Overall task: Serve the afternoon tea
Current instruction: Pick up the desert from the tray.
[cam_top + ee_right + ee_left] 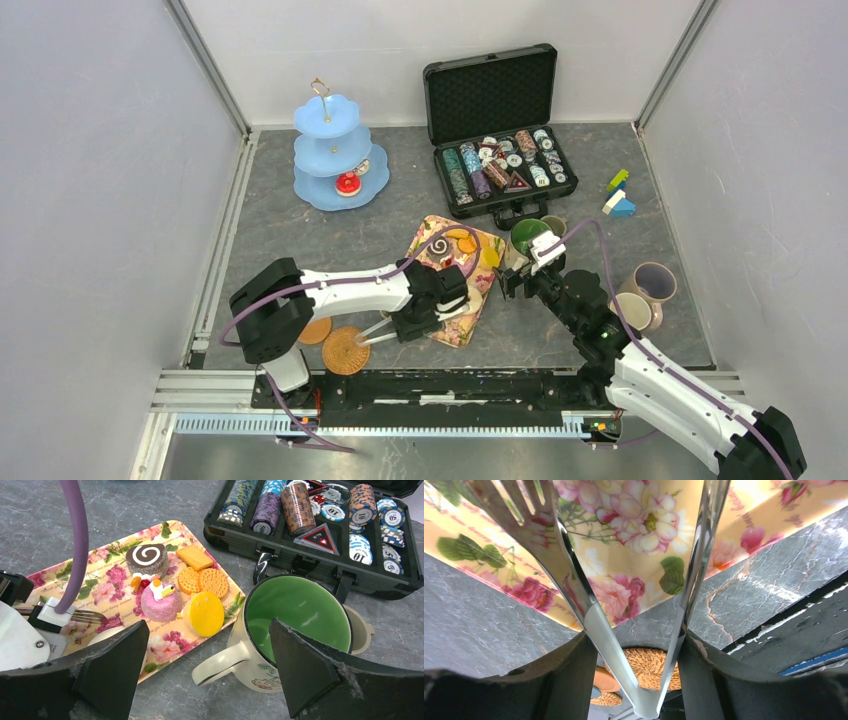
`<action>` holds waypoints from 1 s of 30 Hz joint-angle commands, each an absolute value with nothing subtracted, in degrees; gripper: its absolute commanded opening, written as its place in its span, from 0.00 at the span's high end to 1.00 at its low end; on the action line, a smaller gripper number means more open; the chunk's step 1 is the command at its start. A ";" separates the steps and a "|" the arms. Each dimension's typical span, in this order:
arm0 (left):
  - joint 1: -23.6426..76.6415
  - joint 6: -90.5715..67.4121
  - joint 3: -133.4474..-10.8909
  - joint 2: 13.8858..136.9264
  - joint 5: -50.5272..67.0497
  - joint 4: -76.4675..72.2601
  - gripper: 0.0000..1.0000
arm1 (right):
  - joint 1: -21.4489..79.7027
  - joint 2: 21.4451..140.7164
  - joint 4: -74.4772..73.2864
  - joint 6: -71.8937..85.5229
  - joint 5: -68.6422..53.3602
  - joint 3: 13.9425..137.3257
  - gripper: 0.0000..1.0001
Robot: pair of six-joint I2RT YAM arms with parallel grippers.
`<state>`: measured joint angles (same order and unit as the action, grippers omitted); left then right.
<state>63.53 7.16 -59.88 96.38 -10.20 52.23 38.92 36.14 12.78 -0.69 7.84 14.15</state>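
A floral tray [485, 275] [107, 587] holds a chocolate swirl cake [146, 557], a pink cake [160, 602], a yellow round piece [204, 613] and orange biscuits [200, 580]. My left gripper [435, 300] [636, 645] hovers over the tray's near end, part open around metal tongs [574, 580]; both tong arms press against its fingers. A green-lined mug [527, 236] [295, 610] stands right of the tray, its handle [220, 662] facing me. My right gripper [515, 275] [209, 630] stands open just above that handle, holding nothing.
A blue tiered stand [335, 150] at back left carries a red donut [348, 183]. An open case of poker chips [500, 160] lies behind the mug. Building blocks [618, 195] and two mugs [650, 282] sit right. Woven coasters [345, 350] lie near the left arm.
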 commanded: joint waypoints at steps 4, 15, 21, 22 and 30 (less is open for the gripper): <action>64.71 9.01 -65.00 95.13 -11.43 52.71 0.35 | 39.20 35.84 14.54 -0.09 7.90 14.45 0.02; 64.99 10.87 -68.37 99.04 -12.04 51.68 0.31 | 39.20 35.27 14.41 -0.09 7.94 14.48 0.02; 65.03 11.90 -70.09 100.78 -12.56 50.51 0.31 | 39.22 35.47 14.36 -0.18 8.13 14.45 0.02; 65.01 12.24 -70.20 101.11 -12.79 50.29 0.31 | 39.15 35.37 14.31 -0.16 8.11 14.52 0.02; 65.02 13.18 -71.24 102.56 -13.37 49.23 0.36 | 39.20 35.82 14.17 -0.18 8.24 14.61 0.02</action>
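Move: The left hand already holds the metal tongs over the tray, arms spread and tips pointing right. The white donut lies about 11 cm to this hand's right, 4 cm ahead and 5 cm below. The pink cake stands some 8 cm farther out than the donut, and the yellow dessert about 9 cm farther out and 3 cm right of it. From the idle right hand the donut lies roughly 7 cm left, 4 cm back and 12 cm below. Rightward and somewhat forward, the left hand carries the tongs over the tray towards the white donut, about 4 cm right and 2–3 cm forward, rising about 1 cm early on. The travel nearly pauses midway, then resumes and slows. The fingers keep their hold with the tong arms spread, the wrist turning only some 5 degrees. ##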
